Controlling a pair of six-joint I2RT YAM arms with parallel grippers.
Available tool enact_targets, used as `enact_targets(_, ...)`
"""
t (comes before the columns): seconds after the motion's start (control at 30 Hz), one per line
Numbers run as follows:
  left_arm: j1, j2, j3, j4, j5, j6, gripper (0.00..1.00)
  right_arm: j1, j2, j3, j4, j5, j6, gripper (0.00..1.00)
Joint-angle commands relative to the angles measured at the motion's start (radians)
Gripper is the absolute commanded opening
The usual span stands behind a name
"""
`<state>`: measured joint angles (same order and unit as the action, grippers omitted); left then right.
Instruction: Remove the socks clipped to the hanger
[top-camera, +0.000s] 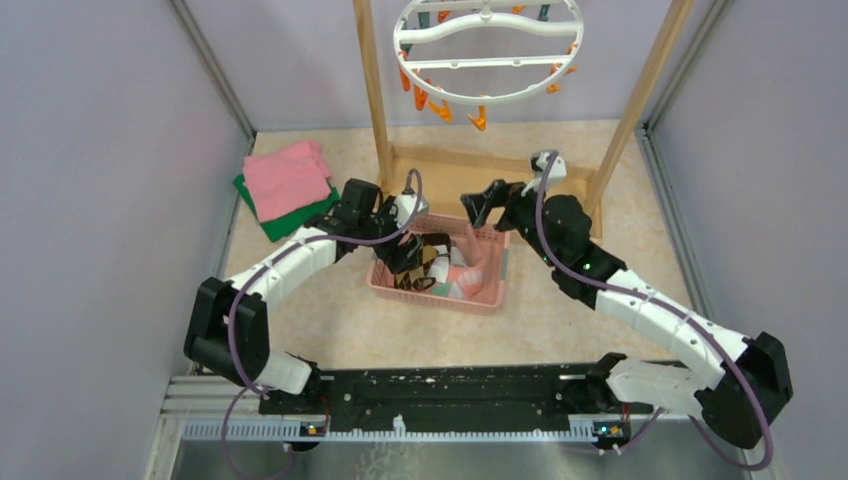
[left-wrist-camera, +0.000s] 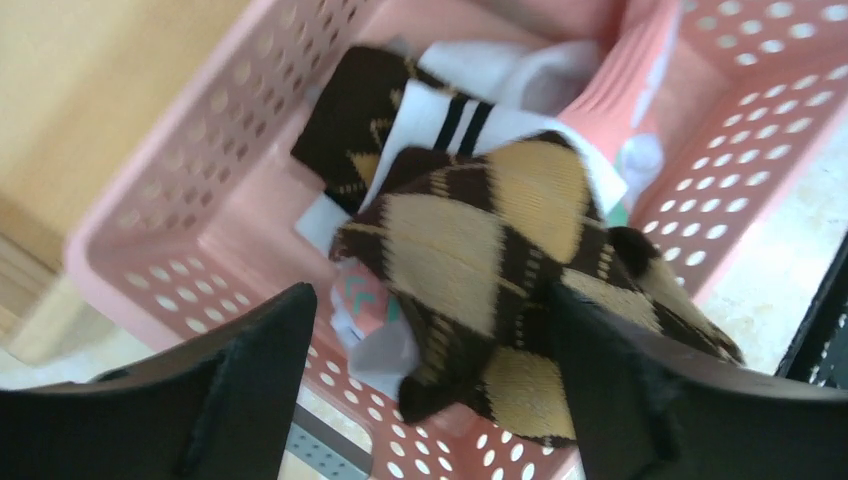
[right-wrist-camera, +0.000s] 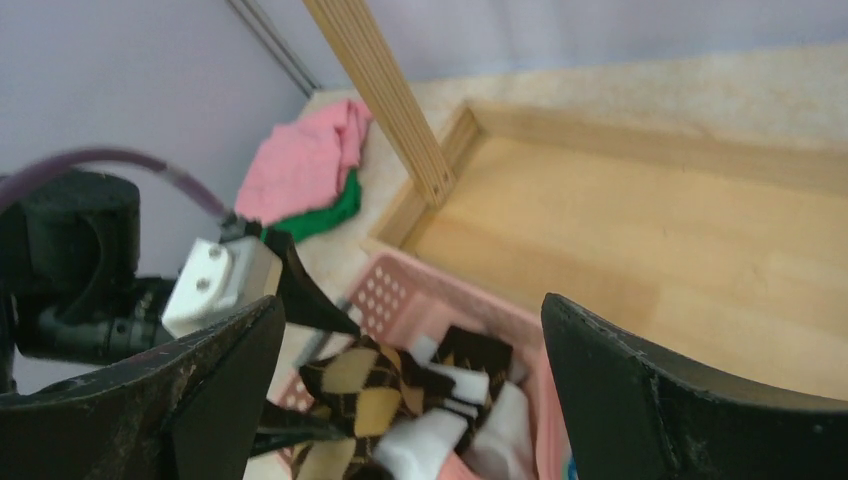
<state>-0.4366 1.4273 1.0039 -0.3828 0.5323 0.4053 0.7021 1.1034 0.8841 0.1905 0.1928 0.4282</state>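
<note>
The white ring hanger (top-camera: 487, 50) hangs at the back with orange clips (top-camera: 440, 108) and no sock that I can see on it. Several socks (top-camera: 455, 268) lie in the pink basket (top-camera: 440, 302). My left gripper (top-camera: 405, 252) (left-wrist-camera: 430, 300) stands open over the basket's left side. A brown-and-tan argyle sock (left-wrist-camera: 470, 240) (right-wrist-camera: 360, 385) sags between its fingers, lying against the right one. A white striped-cuff sock (left-wrist-camera: 450, 120) and a pink sock (left-wrist-camera: 620, 90) lie below it. My right gripper (top-camera: 478, 205) (right-wrist-camera: 412, 308) hovers open and empty above the basket's far edge.
Folded pink and green cloths (top-camera: 288, 185) (right-wrist-camera: 305, 160) lie left of the basket. The wooden frame's posts (top-camera: 372, 90) (right-wrist-camera: 385, 90) and base (top-camera: 470, 165) stand just behind it. Grey walls close in both sides.
</note>
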Motion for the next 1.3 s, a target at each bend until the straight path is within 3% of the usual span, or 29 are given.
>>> enact_targets(0.0,-0.003,0.048,-0.032,0.035,-0.1,0.093,0.99,0.022,-0.033,-0.127,-0.012,-0.005,0.093,0.99)
enact_targets(0.27,0.042,-0.045,0.192,-0.184,-0.065,0.007,0.99,0.031,-0.055,-0.139,-0.171,0.102,0.114,0.99)
enact_targets(0.5,0.302,-0.066,0.385,-0.396,0.097,0.043,0.99,-0.118,-0.179,-0.108,-0.433,0.185,0.139,0.99)
enact_targets(0.57,0.362,-0.091,0.352,-0.377,0.096,0.062,0.99,-0.191,-0.227,-0.111,-0.477,0.214,0.134,0.99)
enact_targets(0.67,0.417,-0.141,0.185,-0.252,0.068,0.063,0.99,-0.28,-0.258,-0.105,-0.531,0.283,0.105,0.99)
enact_targets(0.83,0.471,-0.142,0.024,-0.038,-0.087,-0.017,0.99,-0.439,-0.239,-0.115,-0.573,0.409,0.104,0.99)
enact_targets(0.93,0.48,-0.123,-0.047,0.125,-0.213,-0.108,0.99,-0.486,-0.254,-0.212,-0.442,0.517,0.08,0.99)
enact_targets(1.07,0.484,-0.097,-0.186,0.392,-0.279,-0.174,0.99,-0.487,-0.258,-0.428,-0.023,0.647,-0.131,0.99)
enact_targets(1.27,0.487,0.048,-0.289,0.667,-0.3,-0.226,0.99,-0.495,-0.042,-0.582,0.404,0.716,-0.243,0.99)
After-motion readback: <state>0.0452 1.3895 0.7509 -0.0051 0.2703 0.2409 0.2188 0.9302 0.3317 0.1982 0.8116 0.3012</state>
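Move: The pink basket's middle lies about 6 cm to the right of my left hand, some 2 cm ahead and 8 cm below; the argyle sock is right under that hand's opening fingers, about 6 cm down. The folded cloths are roughly 34 cm left, 25 cm ahead and 12 cm below. My right hand, empty and higher, has the basket about 8 cm to its left, 2 cm back and 26 cm down. I dip my left hand another 3 cm or so into the basket, finish opening to let go of the argyle sock, then lift clear and arc left and forward, down to bare table beside the cloths, about 20 cm left overall, turning 45 degrees counter-clockwise. My open right hand sinks, then sweeps some 30 cm right away from the basket, turning clockwise, and sinks again. ##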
